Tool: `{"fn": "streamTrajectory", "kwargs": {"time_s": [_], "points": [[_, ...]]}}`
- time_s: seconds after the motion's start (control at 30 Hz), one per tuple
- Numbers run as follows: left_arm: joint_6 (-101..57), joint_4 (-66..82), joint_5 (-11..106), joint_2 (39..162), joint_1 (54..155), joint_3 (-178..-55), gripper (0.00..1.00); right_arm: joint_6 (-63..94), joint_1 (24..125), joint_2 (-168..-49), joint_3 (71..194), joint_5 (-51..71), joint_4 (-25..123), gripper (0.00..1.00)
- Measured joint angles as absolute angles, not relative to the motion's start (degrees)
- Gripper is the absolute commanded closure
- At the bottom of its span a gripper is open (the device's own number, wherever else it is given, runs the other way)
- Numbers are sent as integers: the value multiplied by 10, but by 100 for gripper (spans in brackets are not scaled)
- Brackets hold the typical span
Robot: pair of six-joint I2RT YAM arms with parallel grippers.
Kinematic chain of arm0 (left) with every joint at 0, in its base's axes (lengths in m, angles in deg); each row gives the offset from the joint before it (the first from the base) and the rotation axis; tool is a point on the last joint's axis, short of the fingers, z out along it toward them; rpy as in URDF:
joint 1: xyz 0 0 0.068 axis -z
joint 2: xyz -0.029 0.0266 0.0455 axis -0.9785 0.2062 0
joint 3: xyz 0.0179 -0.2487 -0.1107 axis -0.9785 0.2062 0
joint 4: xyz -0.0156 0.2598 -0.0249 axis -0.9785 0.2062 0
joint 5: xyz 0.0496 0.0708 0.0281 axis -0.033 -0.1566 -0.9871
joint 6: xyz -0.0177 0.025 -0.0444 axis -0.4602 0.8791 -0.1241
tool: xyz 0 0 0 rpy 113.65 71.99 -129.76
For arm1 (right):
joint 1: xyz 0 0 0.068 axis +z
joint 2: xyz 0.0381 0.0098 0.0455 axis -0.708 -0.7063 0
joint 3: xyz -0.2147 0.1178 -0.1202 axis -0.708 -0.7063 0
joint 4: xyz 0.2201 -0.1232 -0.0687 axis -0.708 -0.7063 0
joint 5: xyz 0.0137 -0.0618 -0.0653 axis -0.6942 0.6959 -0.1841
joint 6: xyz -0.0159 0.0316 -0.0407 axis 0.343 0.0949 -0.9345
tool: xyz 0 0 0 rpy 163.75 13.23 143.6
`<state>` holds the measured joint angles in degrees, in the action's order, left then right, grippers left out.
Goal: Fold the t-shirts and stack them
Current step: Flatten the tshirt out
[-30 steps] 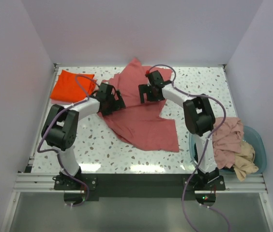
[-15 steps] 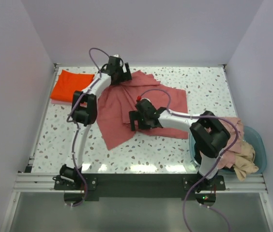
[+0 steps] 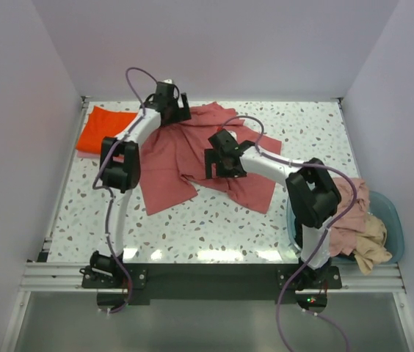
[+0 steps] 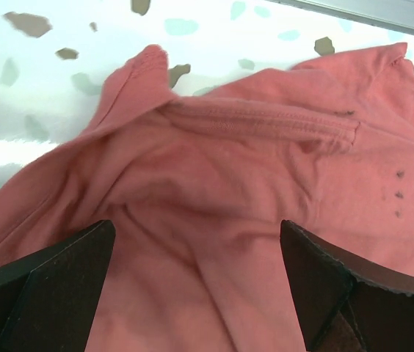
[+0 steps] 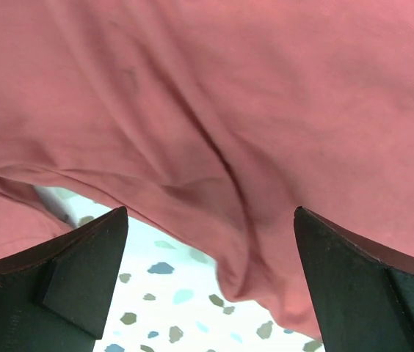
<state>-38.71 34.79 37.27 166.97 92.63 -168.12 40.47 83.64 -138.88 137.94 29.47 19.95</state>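
Note:
A dusty salmon-pink t-shirt (image 3: pixel 170 158) lies rumpled across the middle of the table. My left gripper (image 3: pixel 172 108) hovers open over its far edge. In the left wrist view the pink t-shirt (image 4: pixel 251 183) and its stitched seam fill the space between the spread fingers (image 4: pixel 53 286). My right gripper (image 3: pixel 220 160) stands open over the shirt's middle. The right wrist view shows the shirt's loose hem (image 5: pixel 266 264) hanging between the fingers (image 5: pixel 361 286), held by neither. A folded bright orange t-shirt (image 3: pixel 104 130) lies at the far left.
A teal basin (image 3: pixel 392 220) sits at the near right corner, holding a crumpled pink shirt (image 3: pixel 345 209) and a beige one (image 3: pixel 372 253). White walls close in the speckled table (image 3: pixel 214 227) on three sides. The right arm's cable loops over the pink shirt.
The left gripper swung from the shirt's left side to its far edge. The right gripper came from the far middle down to the centre. The pink shirt was dragged and reshaped; both grippers stayed open.

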Motion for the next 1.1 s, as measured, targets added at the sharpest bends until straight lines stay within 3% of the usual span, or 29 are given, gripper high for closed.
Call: {"fn": "streamTrajectory", "kwargs": {"time_s": [0.2,0.37,0.53,0.8,0.97,1.1], "points": [[-380,370,350,1483,925,-1524,0,410,818,-1319,1312,308,179,1],[-407,359,321,1188,924,-1255,0,443,813,-1200,1226,321,149,1],[-465,394,269,990,936,-1033,0,478,813,-1105,1142,323,135,1],[-547,469,292,883,962,-799,0,506,813,-1037,1064,334,136,1],[-577,453,306,877,962,-768,1,513,813,-1032,1048,334,145,1],[-583,422,316,931,962,-767,9,514,813,-1025,1043,336,147,1]]}}
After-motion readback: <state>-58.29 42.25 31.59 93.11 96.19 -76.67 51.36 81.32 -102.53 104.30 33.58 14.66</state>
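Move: The pink t-shirt's near-left corner lies about 38 cm back, 10 cm left and 5 cm below the left hand; the folded orange shirt is some 24 cm left and 4 cm back of that hand, also about 5 cm below. The t-shirt's near-right corner is roughly 12 cm back, 17 cm right and 4 cm below the right hand, with the clothes basket about 18 cm back and 44 cm right. The t-shirt's near-left corner is what the left hand heads for: back some 40 cm and slightly left, arching up over the cloth, then down, tipping its fingers downward and turning slightly counter-clockwise. The right hand draws back and right towards the near-right corner, about 12 cm each way, slightly higher, turning clockwise. Both grippers stay open. ##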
